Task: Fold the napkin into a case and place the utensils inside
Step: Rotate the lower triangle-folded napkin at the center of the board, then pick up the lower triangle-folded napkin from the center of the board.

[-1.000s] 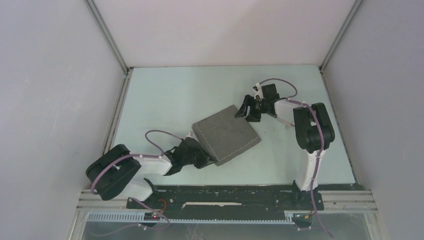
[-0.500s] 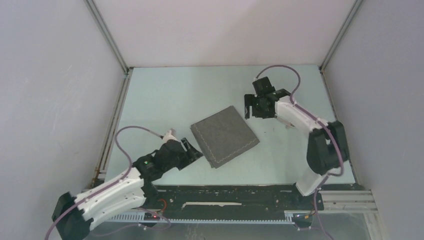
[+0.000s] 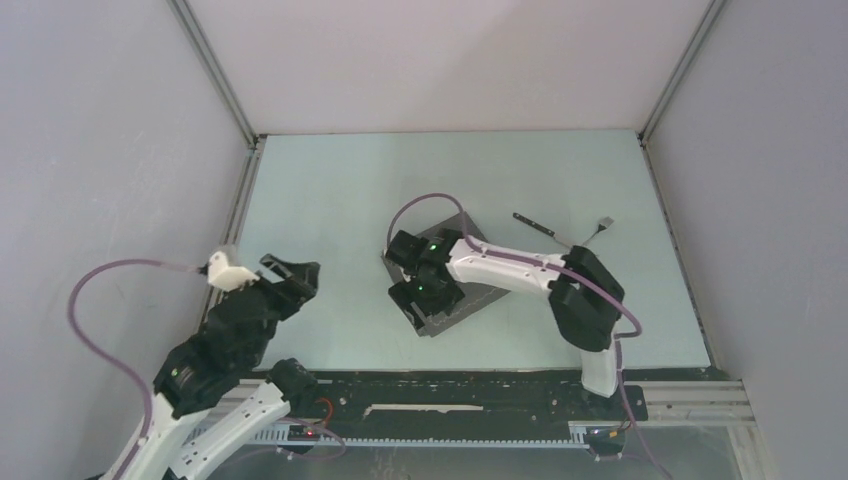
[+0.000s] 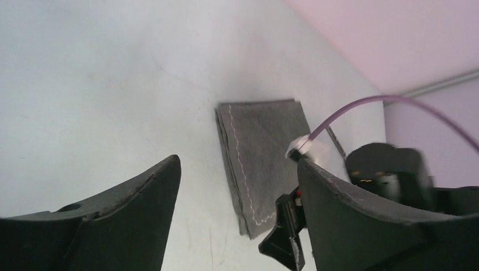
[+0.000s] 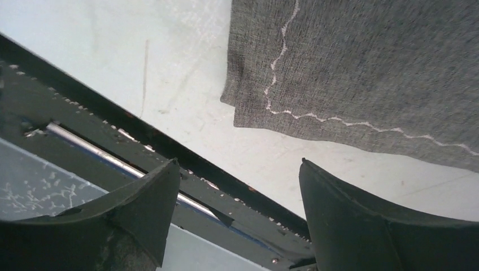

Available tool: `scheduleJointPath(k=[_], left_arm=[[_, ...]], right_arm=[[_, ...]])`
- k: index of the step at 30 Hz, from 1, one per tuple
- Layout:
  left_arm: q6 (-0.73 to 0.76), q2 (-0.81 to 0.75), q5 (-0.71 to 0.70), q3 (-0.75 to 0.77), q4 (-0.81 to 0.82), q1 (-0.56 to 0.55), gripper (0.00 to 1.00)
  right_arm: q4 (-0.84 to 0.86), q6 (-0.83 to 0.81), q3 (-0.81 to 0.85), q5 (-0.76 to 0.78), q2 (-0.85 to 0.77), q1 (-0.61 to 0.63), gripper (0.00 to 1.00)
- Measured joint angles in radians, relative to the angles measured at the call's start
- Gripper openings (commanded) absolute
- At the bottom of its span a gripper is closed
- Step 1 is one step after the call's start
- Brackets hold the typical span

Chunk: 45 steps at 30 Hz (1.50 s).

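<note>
The napkin [image 3: 472, 298] is a folded grey square with pale stitching, lying flat mid-table, also in the left wrist view [image 4: 260, 152] and the right wrist view [image 5: 367, 62]. My right gripper [image 3: 422, 296] hovers over its near-left corner, open and empty [image 5: 238, 164]. My left gripper [image 3: 292, 272] is drawn back to the left, apart from the cloth, open with nothing between its fingers [image 4: 238, 164]. The utensils lie behind the right arm: a dark knife [image 3: 535, 225] and a small fork [image 3: 598, 229]. No case shape shows.
The black rail [image 5: 169, 152] along the table's near edge lies just below the right gripper. Grey walls [image 3: 120, 200] close the table in on the left, back and right. The right arm [image 3: 520, 268] stretches across the napkin.
The left gripper let go of the napkin's near edge, opened and pulled back left. The right arm swung from behind the napkin across to its near-left corner, uncovering the utensils.
</note>
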Motion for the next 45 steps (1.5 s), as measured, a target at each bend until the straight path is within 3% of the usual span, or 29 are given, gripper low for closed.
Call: scheduleJointPath(k=[4,9,21,29,37,43,45], left_arm=[[0.022,-0.101,-0.073,0.015,-0.066,0.0,0.82],[0.044,-0.116,-0.101,0.016,-0.111,0.0,0.82],[0.093,-0.131,-0.121,0.016,-0.134,0.0,0.83],[0.11,-0.132,-0.134,0.028,-0.148,0.0,0.83],[0.111,-0.137,-0.134,0.032,-0.151,0.0,0.83],[0.106,-0.134,-0.129,0.03,-0.15,0.0,0.84],[0.097,-0.123,-0.117,0.023,-0.148,0.0,0.84]], right_arm=[[-0.067,0.044,0.07,0.018,0.106,0.034,0.75],[-0.1,0.085,0.182,0.041,0.196,0.055,0.67],[-0.167,0.116,0.25,0.079,0.304,0.06,0.66],[-0.165,0.119,0.246,0.085,0.331,0.061,0.57],[-0.154,0.122,0.214,0.127,0.32,0.054,0.31],[-0.154,0.122,0.202,0.164,0.306,0.055,0.03],[-0.143,0.117,0.19,0.165,0.295,0.056,0.0]])
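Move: The right gripper hangs open over the napkin's near corner, which lies about 7 cm below it and some 1 cm to its left. The napkin's middle is roughly 13 cm ahead and 4 cm to the right, the knife's middle about 22 cm ahead and 26 cm to the right. From the empty left gripper, high off the table, the near corner lies some 21 cm to the right, 24 cm below and 1 cm back. Lower the right gripper about 6 cm onto the napkin's near corner, swaying a little left on the way down and back right, and swing the fingers some 15 degrees until they point straight down. Half shut them early, then near the bottom close them fully and pinch the corner. Meanwhile ease the empty, open left gripper about 5 cm farther left, away from the napkin. ##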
